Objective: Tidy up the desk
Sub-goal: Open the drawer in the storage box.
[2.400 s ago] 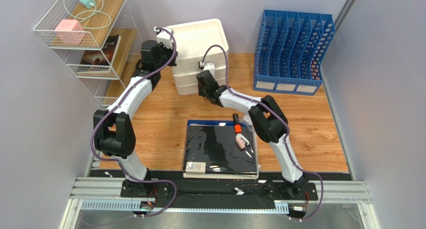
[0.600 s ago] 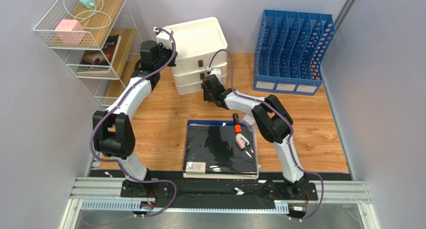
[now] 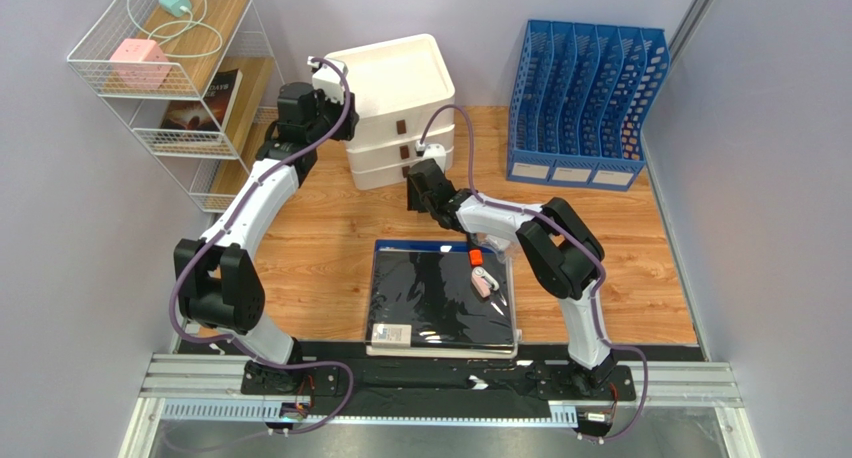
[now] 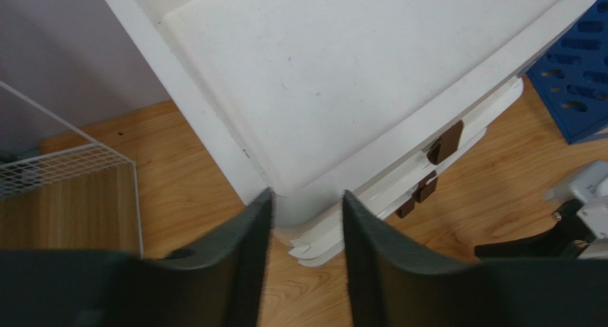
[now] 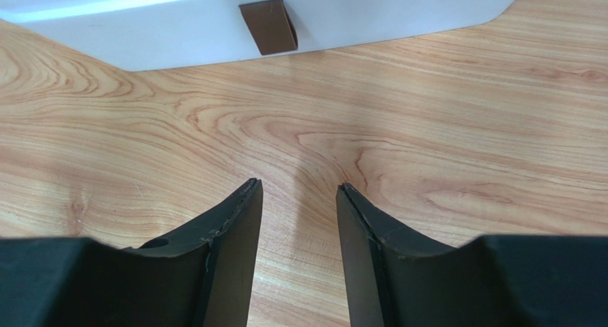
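The desk is a light orange-brown wood top. At its back stands a white stack of drawers with small brown handles. My left gripper hovers at the stack's left front corner. In the left wrist view it is open, with the stack's rounded corner showing between the fingertips. My right gripper sits low in front of the stack. In the right wrist view it is open over bare wood, empty, a brown handle ahead of it.
A black folder lies near the front edge with a small orange thing and a pink thing on it. A blue file rack stands back right. A white wire shelf holds a pink cube, cable and book.
Both grippers have opened. The right one has drawn back from the drawer front toward the near side. The left arm's elbow has shifted slightly left.
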`<state>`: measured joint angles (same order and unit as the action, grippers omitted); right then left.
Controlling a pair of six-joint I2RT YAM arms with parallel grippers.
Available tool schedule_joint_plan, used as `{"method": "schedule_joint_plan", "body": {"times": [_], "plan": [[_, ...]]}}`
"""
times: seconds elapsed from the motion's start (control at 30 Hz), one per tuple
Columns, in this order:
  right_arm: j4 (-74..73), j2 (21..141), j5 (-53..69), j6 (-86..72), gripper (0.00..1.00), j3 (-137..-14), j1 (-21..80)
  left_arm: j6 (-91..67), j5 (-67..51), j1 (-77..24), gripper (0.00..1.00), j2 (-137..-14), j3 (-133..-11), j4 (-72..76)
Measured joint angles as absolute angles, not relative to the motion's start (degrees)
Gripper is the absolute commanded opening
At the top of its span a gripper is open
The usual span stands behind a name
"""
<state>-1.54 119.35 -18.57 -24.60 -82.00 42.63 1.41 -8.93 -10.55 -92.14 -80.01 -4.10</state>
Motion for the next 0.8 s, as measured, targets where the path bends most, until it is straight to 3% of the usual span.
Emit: {"method": "schedule_joint_plan", "body": {"times": [0.07, 0.23, 0.47, 0.8], "plan": [[-1.0, 119.3, -18.5, -24.6, 0.47, -81.4, 42.7, 1.2, -7.2, -10.9, 0.66, -91.5, -80.5, -6.3], [-0.8, 119.3, -18.5, -24.6, 0.48, -80.2, 42.7, -1.1, -1.1, -11.1, 0.68, -91.2, -81.1, -10.0], [0.7, 119.3, -18.4, -24.6, 0.48, -79.5, 42.7, -4.3, 4.4, -11.1, 0.68, -91.4, -82.5, -11.6], [1.7, 118.5, -18.0, -24.8, 0.48, -78.7, 44.3, -7.8, 5.5, -9.6, 0.67, -97.8, -97.8, -12.4]]}}
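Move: The storage box's left rim has its middle about 8 cm ahead of my left hand, 2 cm left and slightly below; the wire shelf stands some 22 cm left and 6 cm farther out. From that hand the bottom drawer handle is about 3 cm ahead, 10 cm right and 21 cm down. My right hand has this handle roughly 6 cm ahead, 1 cm left and 3 cm below, with the middle handle some 6 cm above it. I open my left fingers from about a third to two thirds at the storage box's near-left corner, swing that hand some 3 cm left, turning it about 15 degrees counter-clockwise, then lift it about 7 cm while carrying it forward beside and above the left rim. My right hand, still half open, eases back and left a couple of centimetres from the drawer front. ##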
